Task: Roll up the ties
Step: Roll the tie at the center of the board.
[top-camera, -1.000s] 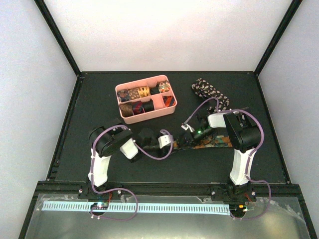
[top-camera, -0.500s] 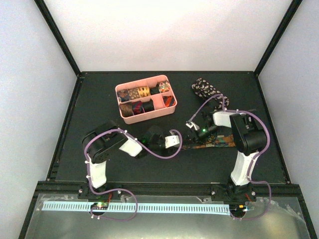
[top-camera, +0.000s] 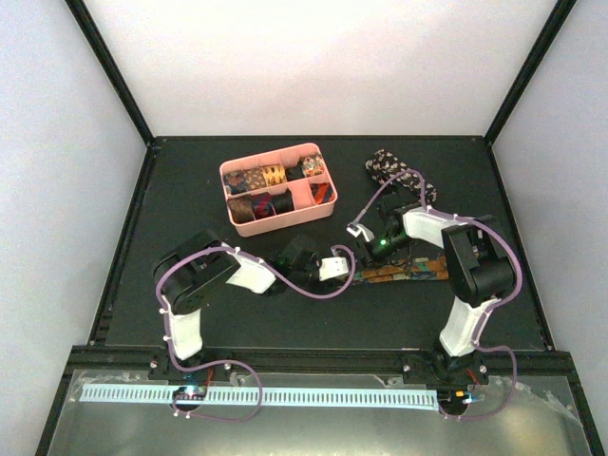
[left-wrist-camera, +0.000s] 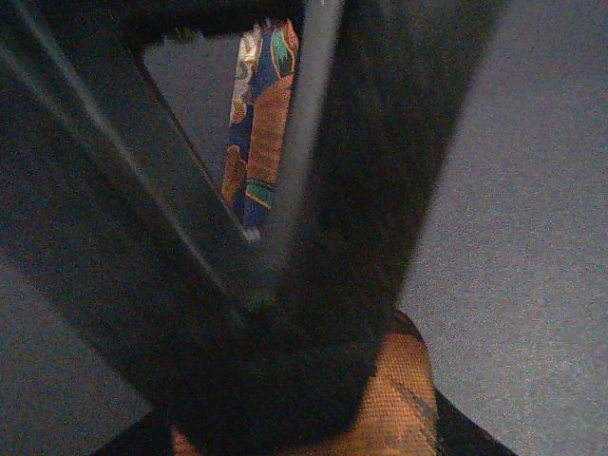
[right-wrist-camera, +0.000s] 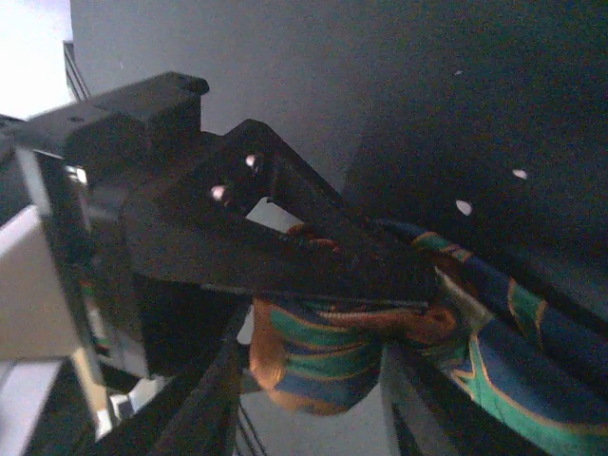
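Note:
A patterned tie [top-camera: 408, 273] in orange, blue and green lies flat right of centre, its left end wound into a small roll [right-wrist-camera: 323, 361]. My left gripper [top-camera: 351, 270] reaches in from the left and is shut on that roll, whose orange weave [left-wrist-camera: 404, 389] shows between its fingers. My right gripper [top-camera: 367, 255] meets it from the right. Its jaws stand apart on either side of the roll, open [right-wrist-camera: 313, 380]. The tie's loose length [right-wrist-camera: 494, 351] trails away to the right. A black speckled tie [top-camera: 394, 173] lies bunched at the back right.
A pink divided tray [top-camera: 266, 156] stands at the back centre with several rolled ties [top-camera: 255, 179] in its compartments. The black mat ends at raised black frame rails on all sides, with white walls beyond.
My left arm stretched right and its gripper shut on the rolled end. The right gripper, shut a second ago, opened its jaws around the roll and its arm shifted slightly right.

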Controlling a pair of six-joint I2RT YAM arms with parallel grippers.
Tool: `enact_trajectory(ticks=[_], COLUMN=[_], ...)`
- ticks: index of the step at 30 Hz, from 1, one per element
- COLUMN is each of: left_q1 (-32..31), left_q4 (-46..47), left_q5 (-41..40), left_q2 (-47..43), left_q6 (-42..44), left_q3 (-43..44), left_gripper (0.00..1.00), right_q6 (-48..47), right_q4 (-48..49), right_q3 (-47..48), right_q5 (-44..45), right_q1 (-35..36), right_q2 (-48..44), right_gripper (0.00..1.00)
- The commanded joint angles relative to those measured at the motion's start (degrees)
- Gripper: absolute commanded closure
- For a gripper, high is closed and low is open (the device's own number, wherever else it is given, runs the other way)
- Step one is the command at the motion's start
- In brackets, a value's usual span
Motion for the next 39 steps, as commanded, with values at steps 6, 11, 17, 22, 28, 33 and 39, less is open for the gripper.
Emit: enact_trajectory(ticks=[6, 11, 17, 22, 28, 33, 39], left_q1=[-0.3, 0.5, 4.5, 6.7, 11.1, 11.2, 10.1], left_q4=[-9.6, -6.4, 12.7, 22.8, 27.0, 30.7, 34.9], left_q5=[-3.6, -2.9, 5.9, 8.8, 12.6, 15.4, 16.0], left_q2=[2.1, 1.7, -3.9, -9.1, -13.0, -11.0, -5.4], left_q6=[0.3, -2.2, -10.6, -14.2, -17.3, -16.9, -17.3], left_q3=[-0.8, -2.1, -10.5, -16.5, -20.7, -22.0, -19.7], left_gripper=[0.66, 0.53, 0.20, 0.14, 0.14, 0.14, 0.10], right_q6=[0.9, 0.3, 0.9, 1.7, 4.7, 3.1, 1.5], right_q4=[2.6, 2.1, 2.8, 4.1, 10.7, 8.8, 3.6], right_q3=[-0.6, -2.0, -4.3, -4.5, -2.3, -4.2, -5.9], right_q5=[3.9, 8.4, 11.2, 12.0, 4.6, 3.0, 6.1], right_q1=[2.6, 1.4, 0.5, 0.7, 2.8, 2.2, -3.5], right_q2=[2.8, 2.0, 2.2, 3.5, 9.2, 7.0, 6.1], right_gripper=[0.91, 0.98, 0.98, 0.98, 0.98, 0.98, 0.98])
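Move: My left hand already holds the orange-and-blue tie roll between its fingers, right at the hand point. From my right hand, whose half-open fingers straddle it from above, the roll is about 2 cm left and 3 cm below. The unrolled tie strip runs off beside it, its middle some 12 cm to the right and 5 cm down. The pink organizer is about 20 cm ahead and 17 cm left, the black floral tie 23 cm ahead and 12 cm right. My right hand sinks about 3 cm, shutting its fingers early on to pinch the tie by the roll's right side, and keeps that pinch while shifting slightly left and right. Once it is shut, my left hand opens wide and comes off the roll, going some 7 cm left, then about 5 cm up, its fingers tilting some 20 degrees towards level. ##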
